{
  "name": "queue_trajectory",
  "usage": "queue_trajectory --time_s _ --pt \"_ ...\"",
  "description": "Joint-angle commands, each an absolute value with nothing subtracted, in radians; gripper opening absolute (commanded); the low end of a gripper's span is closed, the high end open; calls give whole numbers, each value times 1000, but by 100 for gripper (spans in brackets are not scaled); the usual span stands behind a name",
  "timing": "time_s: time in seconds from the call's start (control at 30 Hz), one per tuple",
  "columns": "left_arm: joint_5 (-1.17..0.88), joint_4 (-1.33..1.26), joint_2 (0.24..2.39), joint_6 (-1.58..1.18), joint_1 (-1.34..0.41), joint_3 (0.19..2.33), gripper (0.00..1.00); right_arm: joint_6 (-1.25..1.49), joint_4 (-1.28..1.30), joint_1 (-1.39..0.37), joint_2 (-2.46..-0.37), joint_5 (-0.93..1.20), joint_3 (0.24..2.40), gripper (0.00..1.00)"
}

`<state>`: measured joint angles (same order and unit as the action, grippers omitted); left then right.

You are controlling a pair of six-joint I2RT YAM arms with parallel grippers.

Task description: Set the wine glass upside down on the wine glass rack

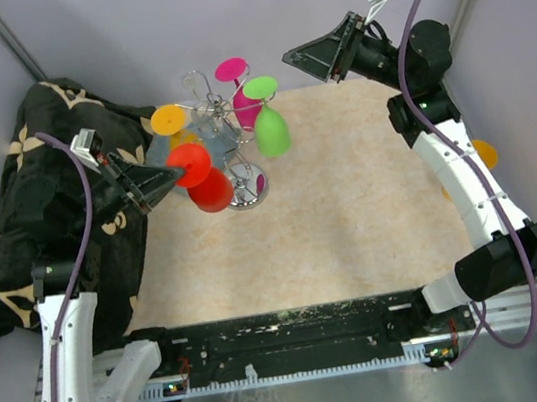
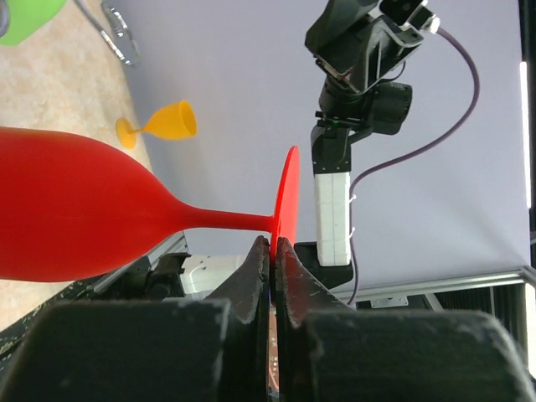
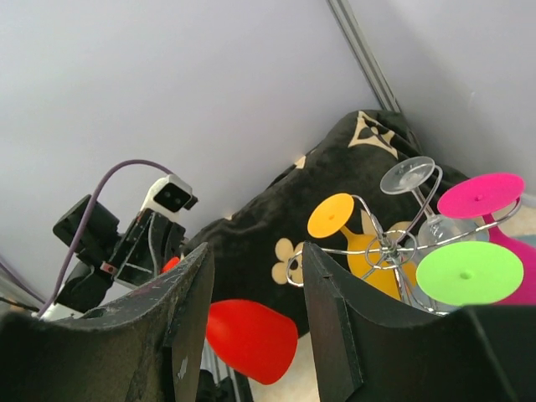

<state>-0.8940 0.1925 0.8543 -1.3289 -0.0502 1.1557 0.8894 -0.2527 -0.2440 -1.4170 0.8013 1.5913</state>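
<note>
The red wine glass point(image 1: 212, 191) hangs foot-up and tilted just left of the wine glass rack point(image 1: 222, 127), close to its shiny round base point(image 1: 247, 192). My left gripper point(image 1: 160, 182) is shut on the rim of the glass's foot. In the left wrist view the thin red foot point(image 2: 289, 197) is pinched between the jaws of the left gripper point(image 2: 274, 243), and the bowl point(image 2: 67, 213) reaches left. My right gripper point(image 1: 313, 58) hovers open and empty to the right of the rack. In its own view the right gripper point(image 3: 255, 276) frames the red bowl point(image 3: 251, 339).
Orange point(image 1: 168, 120), magenta point(image 1: 231, 69), green point(image 1: 271, 132) and clear point(image 1: 192, 79) glasses hang upside down on the rack. Another orange glass point(image 2: 159, 124) stands on the mat by the right arm point(image 1: 456, 173). A black patterned cloth point(image 1: 55, 192) covers the left side.
</note>
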Motion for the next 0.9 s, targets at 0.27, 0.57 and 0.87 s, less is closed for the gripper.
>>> queue_trajectory --time_s 0.27,0.57,0.87 --pt "-842 267 904 -1196 -55 1139 0 888 -269 -236 -1370 793 1577 47" --pt "-783 246 984 -1148 -98 1141 0 887 -261 -236 -1379 791 1577 47" --pt "-704 215 1070 -1129 -166 1180 0 888 -258 -236 -1382 790 1572 47"
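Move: The left gripper already holds the red glass bell-down by the rim of its foot. The rack's empty near-left hook is about 11 cm straight ahead and 10 cm lower. On the rack, the orange glass's foot sits some 16 cm ahead and 4 cm left, 9 cm below; the green glass's foot is about 20 cm ahead and 17 cm right, equally low. From the waiting right hand, that hook is roughly 23 cm left, 5 cm back and 17 cm below. Bring the left gripper down and forward towards the empty near-left hook: sink a couple of centimetres first, then slant ahead while still sinking, some 7 cm each way in all. Dip the fingertips about 10 degrees, and keep the pinch on the foot's rim so the stem comes up near the hook opening. ##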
